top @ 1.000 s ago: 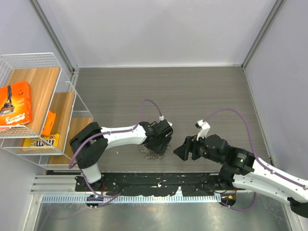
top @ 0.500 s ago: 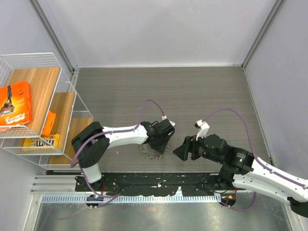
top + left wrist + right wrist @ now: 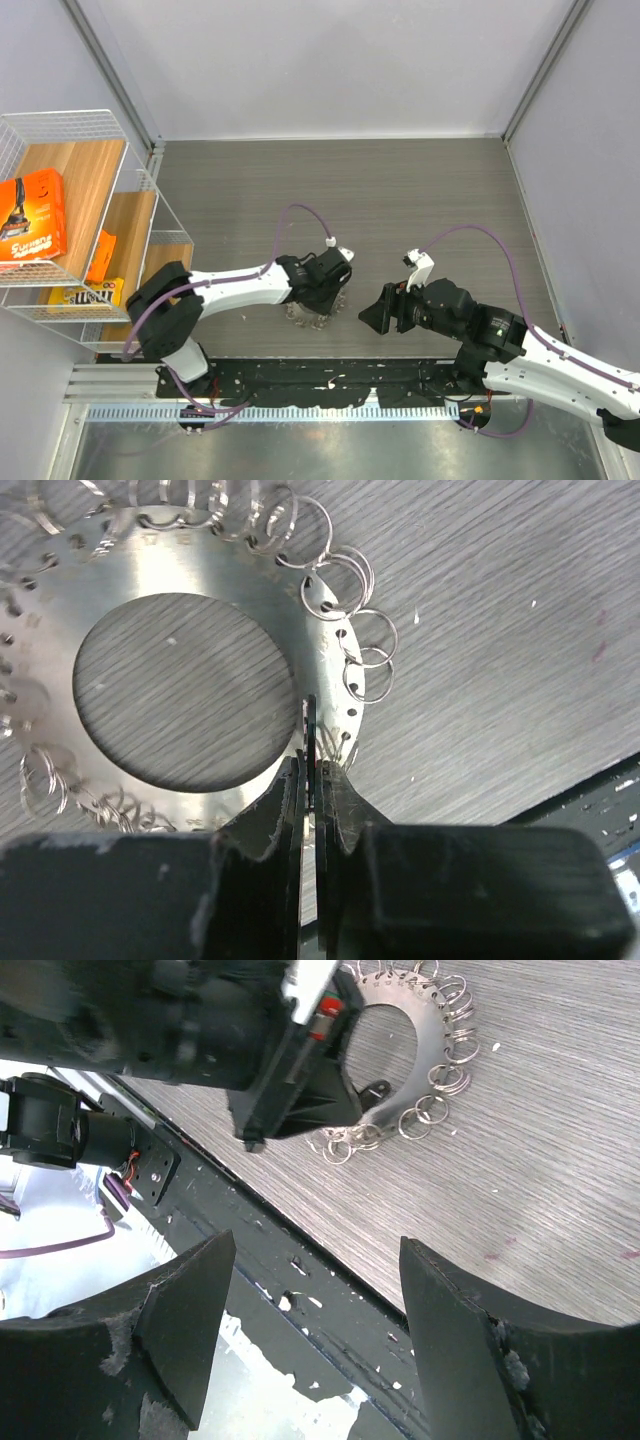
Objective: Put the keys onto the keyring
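Note:
The keyring [image 3: 190, 568] is a flat silvery disc with a big round hole, lying on the grey table with small wire rings [image 3: 362, 630] threaded round its rim. My left gripper [image 3: 312, 765] hangs over its near rim, shut on a thin key seen edge-on [image 3: 312, 730] that touches the rim. In the top view the left gripper [image 3: 318, 296] covers most of the keyring [image 3: 300, 318]. In the right wrist view the keyring [image 3: 440, 1020] shows beside the left gripper [image 3: 365, 1095]. My right gripper [image 3: 315, 1245] stands open and empty, right of the keyring [image 3: 372, 314].
A white wire basket [image 3: 120, 175] on wooden shelves stands at the left, holding an orange box [image 3: 32, 215] and a yellow candy pack [image 3: 85, 293]. A black rail [image 3: 330, 375] runs along the table's near edge. Grey walls close in the back and right.
The left gripper's jaws have closed on the thin key, and its wrist has shifted slightly left and up over the keyring. The right arm has not moved.

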You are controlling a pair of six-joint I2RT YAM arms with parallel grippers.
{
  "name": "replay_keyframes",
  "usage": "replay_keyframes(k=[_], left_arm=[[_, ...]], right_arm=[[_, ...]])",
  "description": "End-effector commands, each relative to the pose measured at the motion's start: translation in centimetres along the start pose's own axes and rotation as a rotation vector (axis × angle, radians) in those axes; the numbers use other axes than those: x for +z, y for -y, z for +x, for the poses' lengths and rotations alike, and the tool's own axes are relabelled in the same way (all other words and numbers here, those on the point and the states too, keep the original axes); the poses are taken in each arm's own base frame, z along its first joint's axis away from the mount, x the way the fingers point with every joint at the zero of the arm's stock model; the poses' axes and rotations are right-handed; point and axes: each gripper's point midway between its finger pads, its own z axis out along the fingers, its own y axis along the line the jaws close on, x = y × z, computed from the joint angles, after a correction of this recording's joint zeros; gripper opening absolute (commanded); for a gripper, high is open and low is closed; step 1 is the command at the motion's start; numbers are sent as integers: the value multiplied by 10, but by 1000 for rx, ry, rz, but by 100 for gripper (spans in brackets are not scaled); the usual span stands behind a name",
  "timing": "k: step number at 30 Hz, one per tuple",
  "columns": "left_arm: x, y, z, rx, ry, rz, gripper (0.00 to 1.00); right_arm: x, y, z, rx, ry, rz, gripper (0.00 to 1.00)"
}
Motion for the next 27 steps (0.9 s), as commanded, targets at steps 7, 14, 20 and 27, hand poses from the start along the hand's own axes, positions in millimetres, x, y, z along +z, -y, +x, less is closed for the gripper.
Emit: replay_keyframes(k=[7,14,20,27], left_arm=[[-89,6,-56,45,387,61,0],[-140,19,-63,82,526,167,0],[-177,34,-65,132,610,277,0],[-222,50,-65,147,708,406,0]], right_arm=[[-2,-16,-20,-14,55,-45,73],[-4,-31,-31,-61,49,-78,73],[-17,-49,-49,-160,45,-112,73],[-34,-87,-60,-278,13,-263,73]])
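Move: The left gripper is already closed on the black key, just below its hand point; the keyring's middle lies about 3 cm ahead, 3 cm to the left and 2 cm below. The waiting right gripper, open, is some 12 cm to the left hand's right, 5 cm back and 12 cm higher. From the right hand point, the keyring's middle is roughly 8 cm ahead, 15 cm left and 14 cm down. Keep the left gripper's pinch on the black key and raise it briskly by about 19 cm, easing back 2 or 3 cm late in the rise, while swinging the fingers from pointing down out to the right and forward by some 35 degrees. Partway through, start lifting the open right gripper too, with a slight shift left, towards the left fingertips, turning it a little counter-clockwise. ##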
